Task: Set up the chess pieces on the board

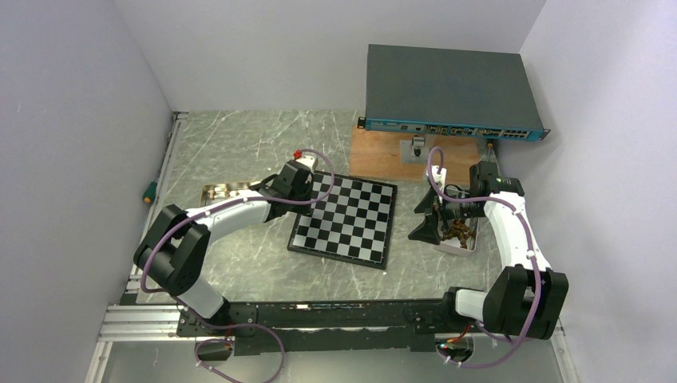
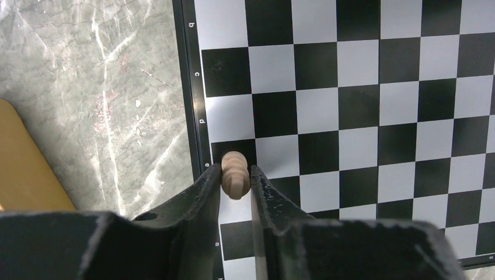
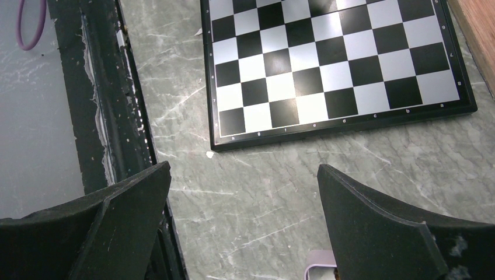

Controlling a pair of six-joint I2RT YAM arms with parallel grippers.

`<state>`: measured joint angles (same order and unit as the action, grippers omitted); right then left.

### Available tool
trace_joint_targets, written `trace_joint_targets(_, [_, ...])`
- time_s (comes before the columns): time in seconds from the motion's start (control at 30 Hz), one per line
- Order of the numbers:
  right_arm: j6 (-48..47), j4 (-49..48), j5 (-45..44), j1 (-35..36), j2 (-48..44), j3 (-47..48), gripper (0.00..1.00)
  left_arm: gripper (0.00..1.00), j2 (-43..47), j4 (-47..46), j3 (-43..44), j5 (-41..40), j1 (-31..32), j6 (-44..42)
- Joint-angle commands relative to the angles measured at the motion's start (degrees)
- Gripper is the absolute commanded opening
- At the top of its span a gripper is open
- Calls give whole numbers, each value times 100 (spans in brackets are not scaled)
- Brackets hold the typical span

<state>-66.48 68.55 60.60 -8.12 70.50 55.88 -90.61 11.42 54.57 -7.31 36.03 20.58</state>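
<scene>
The board (image 1: 351, 219) lies bare in the middle of the table, with no chess pieces standing on it. My left gripper (image 2: 236, 168) is shut on one light tan chess piece (image 2: 235, 181), held over the board's (image 2: 362, 105) left edge by the lettered border. From above, that gripper (image 1: 313, 185) sits partway along the board's left edge. My right gripper (image 3: 244, 172) is open and empty over bare table, just right of the board (image 3: 327, 64). Several dark chess pieces (image 1: 457, 231) lie in a small white tray (image 1: 471, 246) under the right arm.
A metal tray (image 1: 223, 191) lies left of the board. Behind the board are a brown wooden plank (image 1: 383, 152) and a dark network switch (image 1: 447, 92). A green-handled screwdriver (image 1: 148, 191) lies by the left wall. A black rail (image 3: 99, 105) runs along the near edge.
</scene>
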Motion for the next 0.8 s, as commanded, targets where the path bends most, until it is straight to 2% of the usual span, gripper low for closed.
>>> trace_joint_targets(0.0, [-205, 93, 233, -23, -41, 57, 99, 33, -6, 49, 173, 87, -13, -85])
trace_joint_targets(0.17, [-210, 89, 233, -23, -44, 55, 99, 52, 41, 73, 214, 135, -8, -95])
trace_joint_targets(0.5, [-166, 72, 244, -18, -80, 89, 99, 72, 484, 451, 626, 298, -75, -459])
trace_joint_targets(0.6, [-97, 58, 260, -14, -80, 146, 99, 78, 668, 624, 729, 906, -326, -654])
trace_joint_targets(0.77, [-59, 47, 324, 32, -186, 182, 99, 87, 1197, 746, 653, 1330, -881, -696])
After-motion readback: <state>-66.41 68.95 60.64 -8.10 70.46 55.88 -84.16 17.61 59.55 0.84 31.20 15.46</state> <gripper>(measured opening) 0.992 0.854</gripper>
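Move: The light chess piece is between the left fingertips, its middle about 1 cm below the hand point, over the e square at the board's left edge. The board's centre lies some 9 cm to the right and 2 cm back, about 3 cm down; the gold tin sits roughly 19 cm to the left, 2 cm farther out and 3 cm down. From the idle right hand the piece is about 11 cm ahead, 27 cm left and 10 cm lower. Open the left gripper from nearly shut to mostly wide, holding the hand nearly in place at first so the fingers let go of the light piece on its edge square. Keep opening while you lift about 5 cm almost straight up, gathering speed and turning the wrist only a few degrees. ##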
